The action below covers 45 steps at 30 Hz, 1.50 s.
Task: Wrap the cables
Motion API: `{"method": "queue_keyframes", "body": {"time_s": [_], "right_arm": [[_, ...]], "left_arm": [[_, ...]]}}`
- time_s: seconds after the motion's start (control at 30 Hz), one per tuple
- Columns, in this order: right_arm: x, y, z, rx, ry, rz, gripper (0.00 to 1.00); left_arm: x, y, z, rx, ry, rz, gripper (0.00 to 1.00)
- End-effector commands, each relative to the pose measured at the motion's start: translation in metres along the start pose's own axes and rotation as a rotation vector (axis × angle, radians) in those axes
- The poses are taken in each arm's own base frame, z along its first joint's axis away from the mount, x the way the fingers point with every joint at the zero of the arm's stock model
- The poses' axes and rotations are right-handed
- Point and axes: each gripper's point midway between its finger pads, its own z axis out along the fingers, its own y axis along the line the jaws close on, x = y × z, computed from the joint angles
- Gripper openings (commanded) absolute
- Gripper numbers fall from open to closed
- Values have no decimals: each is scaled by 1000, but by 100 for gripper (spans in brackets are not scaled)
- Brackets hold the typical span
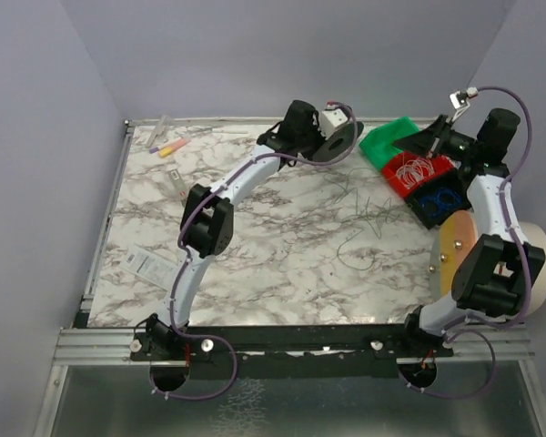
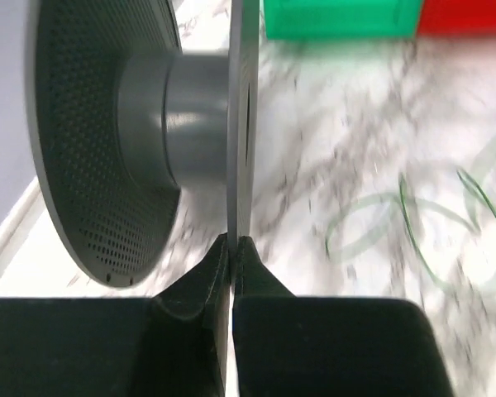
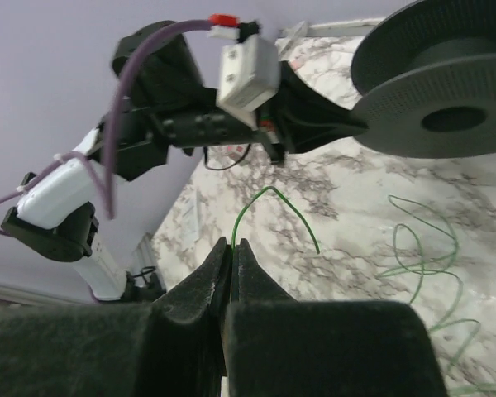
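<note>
A black perforated spool (image 1: 344, 138) stands on edge at the back of the marble table. My left gripper (image 2: 234, 241) is shut on the thin rim of one flange of the spool (image 2: 190, 107). My right gripper (image 3: 234, 245) is shut on the end of a thin green cable (image 3: 269, 190), which arches up and hangs free above the table. In the top view the right gripper (image 1: 405, 144) is over the green bin (image 1: 382, 146). More loose green cables (image 1: 364, 218) lie curled mid-table, seen too as loose green cables (image 3: 422, 256) in the right wrist view.
A red bin (image 1: 396, 185) holds whitish coiled wires (image 1: 417, 168), with a black bin of blue cables (image 1: 426, 211) beside it. A big white roll (image 1: 539, 264) stands at the right edge. Markers (image 1: 168, 147) lie at the back left and a paper label (image 1: 146, 262) at the left.
</note>
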Motion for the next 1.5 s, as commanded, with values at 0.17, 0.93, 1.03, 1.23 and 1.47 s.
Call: {"method": "queue_keyframes", "body": {"time_s": [0.17,0.93,1.03,1.23,1.47], "right_arm": [[-4,59,64,-221,116,203,1],[127,113,167,-432,296,586,1],[122,112,167,-454,312,562,1],[102,113,159,-478,338,410,0],[105,102,160,-375,361,342,0]], "left_arm": [[-52,5,-186,-132,131,313,0],[51,-68,-227,-139,365,231,0],[44,-70,-229,-109,351,222,0],[7,-62,-244,-40,272,185,0],[-16,-71,-261,94,217,184,0]]}}
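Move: The left hand already pinches the rim of the grey spool, whose middle is some 8 cm ahead, 5 cm to its right and 5 cm below. The green cable end, still held in the right hand, is about 15 cm back, 18 cm right and 15 cm above the left hand. From the right hand, the spool lies about 23 cm ahead, 13 cm left and 20 cm down; the green bin about 23 cm ahead, 4 cm right and 29 cm down. Back by some 20 cm and leftward by some 14, the left hand carries the spool by its rim in an arc, up, down, then up again at the end, tilting so its left side rises. The right hand sweeps about 22 cm left with the green cable end towards the spool, rising slightly and then dipping, and swings its fingers counter-clockwise and tips them down; both grips stay shut. ##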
